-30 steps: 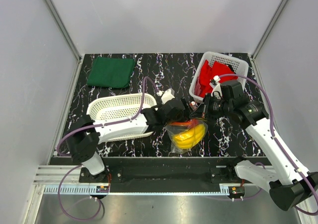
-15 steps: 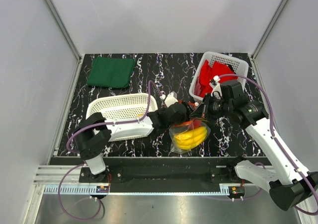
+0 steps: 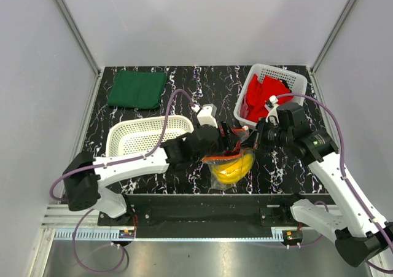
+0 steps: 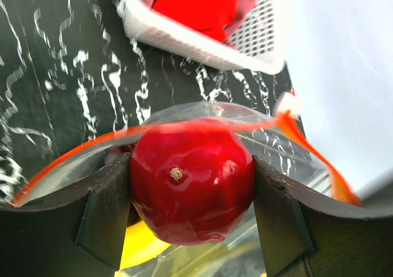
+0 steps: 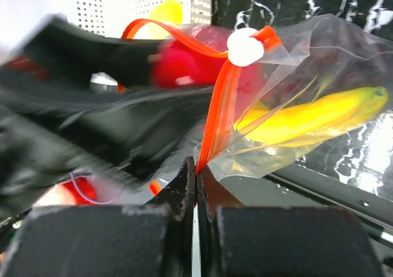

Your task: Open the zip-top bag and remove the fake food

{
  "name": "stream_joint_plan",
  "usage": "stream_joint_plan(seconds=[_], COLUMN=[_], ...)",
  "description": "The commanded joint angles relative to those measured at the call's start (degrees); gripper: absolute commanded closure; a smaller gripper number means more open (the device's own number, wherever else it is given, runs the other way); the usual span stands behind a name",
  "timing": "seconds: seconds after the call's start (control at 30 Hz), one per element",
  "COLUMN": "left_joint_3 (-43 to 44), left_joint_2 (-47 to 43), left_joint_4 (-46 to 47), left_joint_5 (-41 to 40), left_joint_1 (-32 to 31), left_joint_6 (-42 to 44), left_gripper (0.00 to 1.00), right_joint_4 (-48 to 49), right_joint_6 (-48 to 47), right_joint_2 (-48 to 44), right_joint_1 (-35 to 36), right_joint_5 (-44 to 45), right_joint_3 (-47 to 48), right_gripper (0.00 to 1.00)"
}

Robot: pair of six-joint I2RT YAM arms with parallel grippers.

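The clear zip-top bag with its orange-red zip strip hangs near the table's front edge, its mouth open. My right gripper is shut on the zip strip's end and holds the bag up; it shows in the top view. My left gripper is shut on the red apple-like fruit at the bag's mouth; it shows in the top view. The yellow banana bunch lies inside the bag. The lemon lies in the left basket, and the grapes are in the bag.
A white mesh basket with a red cloth stands at the back right, close behind my right gripper. A second white mesh basket sits at the left. A green cloth lies at the back left.
My left arm has swung and its gripper has risen slightly at the bag's mouth with the red fruit. The right gripper has shifted a little right, still holding the zip strip.
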Motion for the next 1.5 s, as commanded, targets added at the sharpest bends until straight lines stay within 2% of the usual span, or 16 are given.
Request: stream_joint_plan(seconds=[0.0,0.17,0.27,0.3,0.4,0.47,0.53,0.6,0.7,0.73,0.8,0.93,0.97,1.23,1.37,1.47], left_joint_3=[1.13,1.04,-1.06,-2.03,-5.02,-4.41,-3.88,-3.62,-2.22,-2.21,-4.57,-10.55,-11.78,-23.82,-25.5,-25.68], left_joint_2=[-4.9,-9.46,-14.47,-17.7,-23.08,-27.83,-31.51,-33.28,-33.03,-32.51,-32.06,-32.06,-31.71,-31.97,-33.38,-35.22], left_joint_4=[-1.75,-4.31,0.84,2.61,4.92,-1.1,-6.84,-14.92,-28.71,-33.27,-35.25,-36.57,-36.74,-36.66,-36.83,-36.75], left_joint_5=[-7.13,-8.05,3.25,11.65,18.04,15.19,5.79,-3.76,-11.44,-11.99,-12.26,-5.59,-3.4,3.82,4.62,5.05], left_joint_1=[-1.86,-2.49,0.92,2.25,6.65,8.75,9.99,12.36,18.85,20.96,26.33,36.34,37.23,38.12,38.12,38.12], left_joint_6=[11.63,16.81,20.68,20.78,20.43,21.74,23.15,24.47,22.55,21.93,20.09,13.43,12.18,1.98,1.45,1.97], left_gripper=[0.99,1.0,1.0,1.0,1.0,1.0,1.0,0.95,0.91,0.91,0.91,0.95,1.0,0.99,0.77,0.33], right_joint_4=[-2.19,-5.26,-6.23,-6.23,-6.24,-6.06,-6.06,-5.88,-6.06,-6.15,-6.32,-6.23,-6.23,-5.97,-5.88,-5.45], right_joint_6=[-2.26,-3.31,-3.66,-3.93,-4.02,-4.02,-4.02,-3.84,-4.02,-4.02,-4.02,-3.84,-3.75,-3.31,-3.14,-2.96], right_joint_2=[-2.0,-2.62,-2.27,-2.27,-2.18,-1.92,-1.74,-1.83,-1.83,-1.83,-1.83,-1.74,-1.65,-1.21,-1.21,-1.21], right_joint_1=[0.12,0.12,0.12,0.21,0.12,0.12,0.21,0.12,0.12,0.12,0.12,0.12,0.12,0.12,0.12,0.12], right_joint_5=[5.97,10.19,11.51,11.69,12.22,11.96,11.7,11.52,11.08,10.9,10.73,10.46,10.46,9.32,8.88,8.09], right_joint_3=[0.37,0.63,0.72,0.63,0.28,0.37,0.63,1.16,1.86,2.04,2.3,2.65,2.65,3.36,3.01,2.74], right_gripper=[1.0,1.0,1.0,1.0,1.0,1.0,1.0,1.0,1.0,1.0,1.0,1.0,1.0,1.0,1.0,1.0])
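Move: The fake red fruit is already gripped in the left hand at the bag's mouth. The white basket it goes to has its middle about 31 cm left, 4 cm ahead and 16 cm below. Inside, the yellow fruit lies some 22 cm left, 1 cm ahead and 16 cm down from this hand; the bananas in the bag are 5 cm back, level sideways, 14 cm below. From the right hand, the basket's middle is roughly 37 cm left, 4 cm ahead, 20 cm down. The red fruit, kept in the left fingers, is lifted up out of the bag's mouth, then carried left in an arc about 13 cm high and down over the white basket's near side, some 32 cm left in all, the wrist swinging counter-clockwise and tipping down. The right hand keeps pinching the bag's rim, easing it about 3 cm right and slightly down, then holds still. ##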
